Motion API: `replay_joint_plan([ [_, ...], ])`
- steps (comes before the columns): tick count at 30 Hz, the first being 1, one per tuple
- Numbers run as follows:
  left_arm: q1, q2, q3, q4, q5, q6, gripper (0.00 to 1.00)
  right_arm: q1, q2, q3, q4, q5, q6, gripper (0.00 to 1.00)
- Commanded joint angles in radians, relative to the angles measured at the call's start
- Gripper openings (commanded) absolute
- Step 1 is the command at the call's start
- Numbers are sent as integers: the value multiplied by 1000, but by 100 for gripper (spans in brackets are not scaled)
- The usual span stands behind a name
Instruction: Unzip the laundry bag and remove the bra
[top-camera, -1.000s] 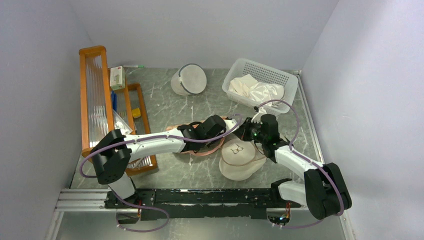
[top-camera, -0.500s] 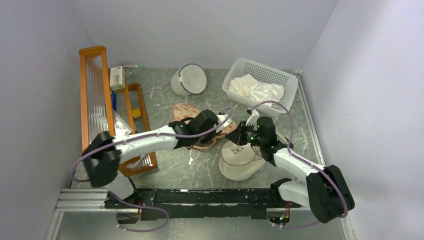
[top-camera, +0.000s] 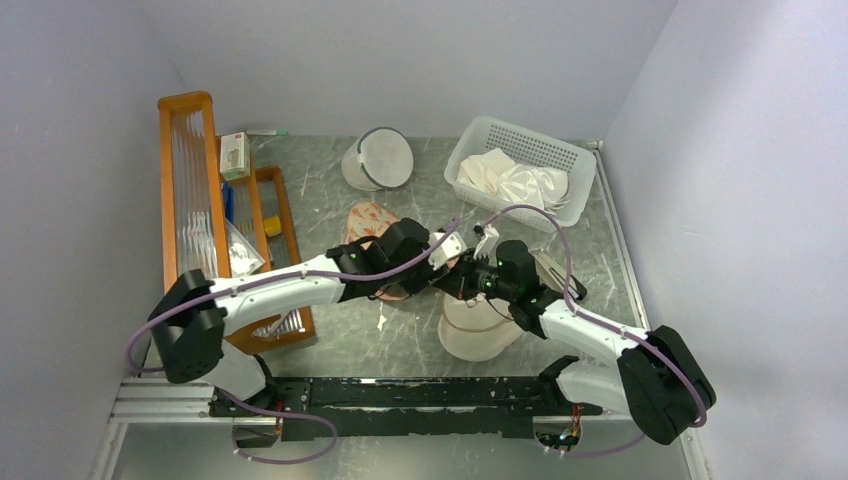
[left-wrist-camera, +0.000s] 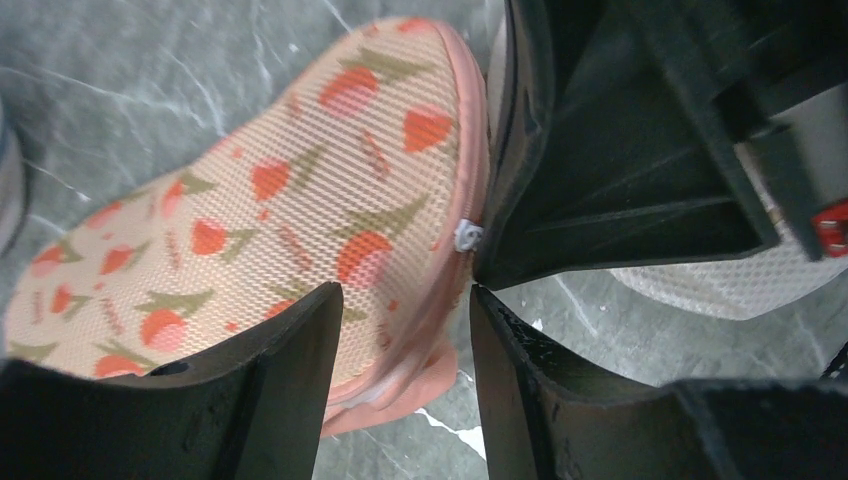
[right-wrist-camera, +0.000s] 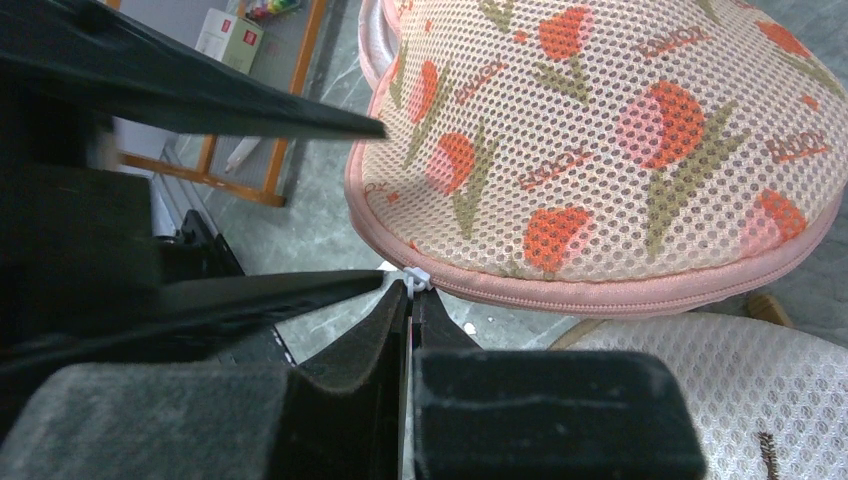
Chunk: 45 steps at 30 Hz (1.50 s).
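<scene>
The laundry bag (left-wrist-camera: 300, 190), peach mesh with red-orange print and pink trim, lies mid-table (top-camera: 368, 220), partly under my left arm. My left gripper (left-wrist-camera: 405, 295) is open, and the bag's trimmed edge sits loosely between its fingers. My right gripper (right-wrist-camera: 410, 292) is shut on the small white zipper pull (right-wrist-camera: 413, 279) at the bag's rim (right-wrist-camera: 620, 295). In the left wrist view the same pull (left-wrist-camera: 467, 236) shows against the right gripper's black tip. The zip looks closed along the visible edge. The bra is hidden.
A round cream pouch (top-camera: 480, 328) lies just below the grippers. At the back stand a white mesh dome bag (top-camera: 380, 158) and a white basket (top-camera: 560, 155) holding white cloth. Wooden racks (top-camera: 190, 190) and a small box (top-camera: 235, 155) line the left side.
My left gripper has gone from shut to open, loosing the bag's edge. The right gripper shifted toward the front left, and the bag's left lobe toward the back. The right gripper stayed shut.
</scene>
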Motion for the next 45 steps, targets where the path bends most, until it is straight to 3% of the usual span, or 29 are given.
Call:
replay_joint_plan([
  [1,0,33,46,-38,51,14,58,11,-21,37,17,25,7,0],
  [5,-1,41,52,-40,35,12,47,14,-22,38,16,26,7,0],
  [11,-1,16,46,-36,-17,13,18,15,-17,49,-24,57,-14,0],
  [14,-1,-17,32,-20,-49,12,8,-6,-17,48,-49,79,-24,0],
  [26,-1,-130,-21,39,-173,15,7,-286,84,25,-48,-37,-117,0],
  [30,0,-197,-52,84,-193,10,7,-300,147,38,12,-62,-107,0],
  [37,0,-327,-110,165,-96,3,7,-294,293,45,203,-80,-80,0],
  [45,1,-278,-91,146,-54,-3,7,-244,468,39,442,-19,-32,0],
])
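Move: The left hand's open fingers straddle the laundry bag's zipped edge, about 2 cm below them; the zip pull is roughly 4 cm to its right and 1 cm ahead. The bag with glasses lies some 12 cm right, 9 cm back and 8 cm below. The right fingers already hold the pull; the far end of the zipped edge is about 8 cm ahead of them, 3 cm right and slightly lower. From there the glasses bag is 9 cm right and 8 cm back, about 6 cm lower. Down about 2 cm goes the left hand and shuts on the zipped edge while the right holds the pull nearly still. Then the left lifts it some 9 cm, drifting left, its fingers levelling; the right, keeping the pull pinched, draws away forward and right about 9 cm towards the edge's far end, then sinks, easing left and on forward. ##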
